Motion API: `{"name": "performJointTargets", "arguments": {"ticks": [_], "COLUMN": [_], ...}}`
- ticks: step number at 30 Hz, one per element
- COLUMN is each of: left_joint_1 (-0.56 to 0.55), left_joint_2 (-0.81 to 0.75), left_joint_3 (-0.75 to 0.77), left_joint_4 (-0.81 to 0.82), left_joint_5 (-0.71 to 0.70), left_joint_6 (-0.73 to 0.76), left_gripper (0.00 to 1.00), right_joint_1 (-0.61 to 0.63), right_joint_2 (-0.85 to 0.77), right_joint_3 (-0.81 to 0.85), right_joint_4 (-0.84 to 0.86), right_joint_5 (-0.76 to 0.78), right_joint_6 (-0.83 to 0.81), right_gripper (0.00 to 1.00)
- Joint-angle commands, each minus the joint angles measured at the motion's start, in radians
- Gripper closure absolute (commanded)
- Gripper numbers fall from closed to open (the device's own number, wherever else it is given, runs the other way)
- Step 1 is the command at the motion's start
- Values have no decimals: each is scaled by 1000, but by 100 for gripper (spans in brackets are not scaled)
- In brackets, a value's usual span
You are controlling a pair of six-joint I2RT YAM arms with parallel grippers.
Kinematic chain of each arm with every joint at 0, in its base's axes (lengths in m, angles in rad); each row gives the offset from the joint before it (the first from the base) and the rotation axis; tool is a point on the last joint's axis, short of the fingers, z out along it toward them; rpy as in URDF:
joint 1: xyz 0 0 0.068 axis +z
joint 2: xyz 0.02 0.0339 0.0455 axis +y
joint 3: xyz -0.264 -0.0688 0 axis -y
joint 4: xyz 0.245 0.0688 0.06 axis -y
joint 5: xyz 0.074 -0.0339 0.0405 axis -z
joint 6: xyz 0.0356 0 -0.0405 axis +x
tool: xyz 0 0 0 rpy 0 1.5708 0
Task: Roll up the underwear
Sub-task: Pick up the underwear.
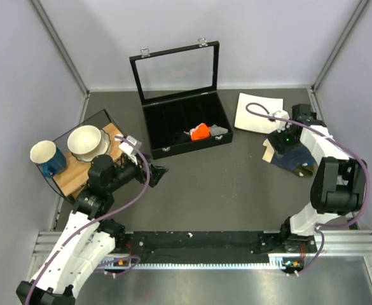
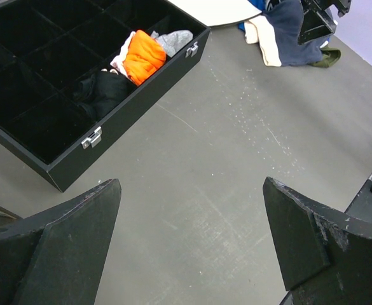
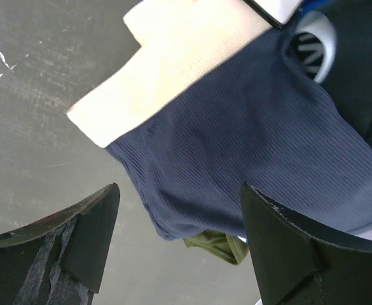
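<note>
The underwear [image 1: 292, 156], navy blue with a pale beige waistband [image 3: 166, 70], lies crumpled on the grey table at the far right; it also shows at the top of the left wrist view [image 2: 287, 32]. My right gripper [image 3: 179, 190] hovers right over it. The jaws are open and straddle the lower edge of the navy fabric [image 3: 249, 146] without pinching it. An olive-green cloth [image 3: 220, 244] peeks out from under that edge. My left gripper [image 2: 191, 184] stands wide open above bare table at the left, near the box, with nothing between its fingers.
A black compartment box [image 1: 192, 147] with its lid raised stands at the back centre. It holds an orange cloth [image 1: 200, 131], a grey cloth [image 1: 219, 129] and dark pieces. A white sheet [image 1: 257, 111] lies behind the underwear. A wooden board with a bowl [image 1: 87, 141] and mug [image 1: 46, 155] sits at the left.
</note>
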Motion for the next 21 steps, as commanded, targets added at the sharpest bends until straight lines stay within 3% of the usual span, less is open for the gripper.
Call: {"name": "performJointTargets", "arguments": {"ticks": [1,4,14,17,18,21], "left_joint_1": [-2,-2,-2,-2,-2,-2], "left_joint_2": [11,20,78,89,92,97], "left_joint_3": [7,6,9,10,10,12], "left_joint_4": [11,10,5,2,2,1], "left_joint_5": [-10,-13,-16,-16,-15,-9], "left_joint_6": [20,23,34,37,37,38], "left_gripper": [1,1,1,1,1,1], "right_joint_1": [63,104,129,144,147,146], "right_joint_2": [24,76,207,215,210,169], "right_joint_3": [25,28,23,22,19,11], "right_joint_4": [41,54,80,78,77,65], "right_joint_5": [30,14,-20,-17,-23,-55], "right_joint_6": [-50,-39,-29,-22,-19,-10], "right_gripper": [23,25,45,62,78,97]}}
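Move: The underwear's cream edge lies about 4 cm left of the open right fingers, 2 cm ahead and some 6 cm below. From this hand, the white board's middle is about 15 cm ahead and 8 cm left; the olive cloth is some 5 cm back and 7 cm right. From the left hand the cream edge is roughly 37 cm right, 13 cm ahead and 21 cm below. Right hand sinks about 6 cm, sliding 5 cm left, and pinches the underwear's cream edge; left hand sinks 3 cm. ##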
